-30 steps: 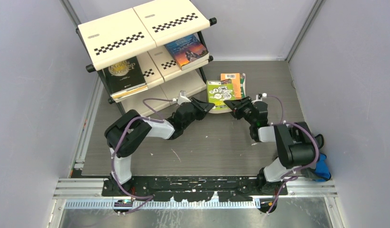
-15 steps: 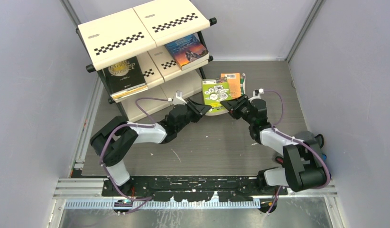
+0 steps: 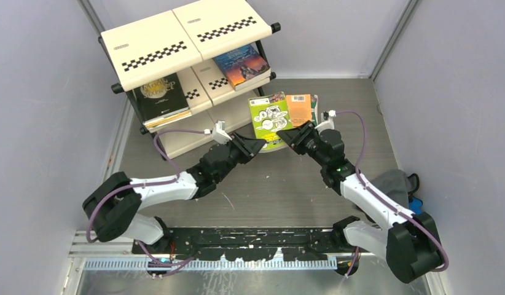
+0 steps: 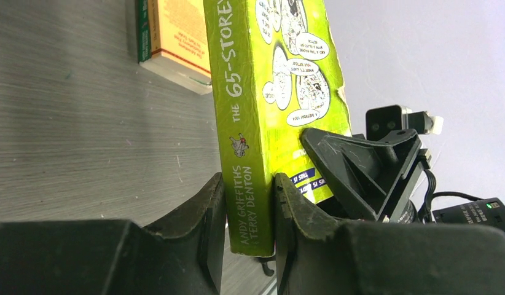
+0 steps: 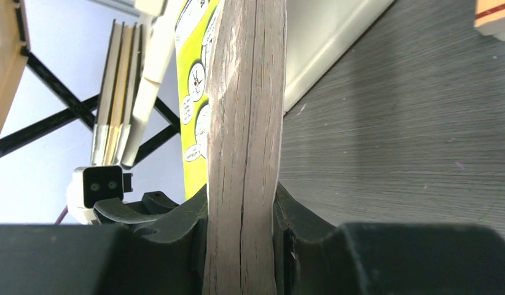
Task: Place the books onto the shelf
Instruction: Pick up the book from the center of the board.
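Both grippers hold one bright lime green book (image 3: 266, 117), lifted and tilted just right of the shelf (image 3: 176, 43). My left gripper (image 3: 257, 145) is shut on the lower end of its spine (image 4: 247, 123), one pad on each cover. My right gripper (image 3: 285, 136) is shut on the opposite side, across the page edge (image 5: 247, 123). An orange book (image 3: 300, 109) lies flat on the table behind it. On the middle tier lie a dark green-and-gold book (image 3: 161, 93) and a blue book (image 3: 241, 66).
A grey-and-blue cloth bundle (image 3: 405, 186) lies at the table's right edge beside the right arm. Grey walls close in on the left, back and right. The shelf's black frame (image 5: 59, 104) stands close behind the lifted book.
Both arms have lifted and carried the lime green book left and toward the shelf, away from the orange book. Neither grip has changed.
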`<state>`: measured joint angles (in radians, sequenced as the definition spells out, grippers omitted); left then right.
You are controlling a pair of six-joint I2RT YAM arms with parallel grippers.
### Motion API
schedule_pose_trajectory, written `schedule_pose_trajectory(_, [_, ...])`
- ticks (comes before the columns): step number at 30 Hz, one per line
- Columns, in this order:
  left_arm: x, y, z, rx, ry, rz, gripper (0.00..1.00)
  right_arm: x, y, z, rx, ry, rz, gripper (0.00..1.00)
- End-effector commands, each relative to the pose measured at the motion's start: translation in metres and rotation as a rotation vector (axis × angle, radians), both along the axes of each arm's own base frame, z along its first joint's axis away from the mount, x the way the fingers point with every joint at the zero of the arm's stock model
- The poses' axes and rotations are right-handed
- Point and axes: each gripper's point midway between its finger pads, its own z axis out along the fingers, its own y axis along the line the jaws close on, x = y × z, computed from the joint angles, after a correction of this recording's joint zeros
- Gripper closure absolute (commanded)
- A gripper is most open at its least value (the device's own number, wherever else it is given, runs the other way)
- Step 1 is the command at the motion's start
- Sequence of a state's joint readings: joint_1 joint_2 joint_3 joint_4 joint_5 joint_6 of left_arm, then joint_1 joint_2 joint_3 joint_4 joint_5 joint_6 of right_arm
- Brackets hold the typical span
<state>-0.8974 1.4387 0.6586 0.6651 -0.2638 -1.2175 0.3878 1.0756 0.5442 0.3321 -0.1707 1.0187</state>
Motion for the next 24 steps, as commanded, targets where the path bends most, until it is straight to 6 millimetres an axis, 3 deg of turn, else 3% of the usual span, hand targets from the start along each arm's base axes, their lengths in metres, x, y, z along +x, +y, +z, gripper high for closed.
schedule_pose_trajectory(1, [-0.029,-0.006,0.047,0.018,-0.166,-0.064,1.0,-0.004,0.006,0.047,-0.043,-0.139,0.006,0.99])
schedule_pose_trajectory(12, [-0.049,0.001,0.08,0.036,-0.237,-0.047,1.0,-0.018,0.012,0.082,-0.033,-0.198,0.028,0.99])
schedule_pose_trajectory(24, [-0.037,0.029,0.129,0.136,-0.337,0.073,1.0,0.011,0.036,0.129,-0.017,-0.245,0.046,0.99])
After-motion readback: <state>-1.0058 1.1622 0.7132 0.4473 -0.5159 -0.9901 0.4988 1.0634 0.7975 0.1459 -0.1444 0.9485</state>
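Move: Some 30 cm ahead of the left hand and 7 cm to its left lies the Jane Eyre book on the shelf's middle board, roughly 5 cm higher; from the right hand it is about 27 cm ahead and 14 cm left. The dark book on the same board lies about 17 cm ahead of the left hand and 31 cm left. The orange book on the table is about 10 cm ahead of the right hand, 10 cm right and well below. Lifting the green book farther between them, both hands keep their pinch on its near end and rise about 8 cm in front of the shelf, drifting some 3.5 cm left. They first ease back 2–3 cm, then turn slightly forward again towards the end; the left wrist tips its fingers up about 10 degrees, the right somewhat less. ##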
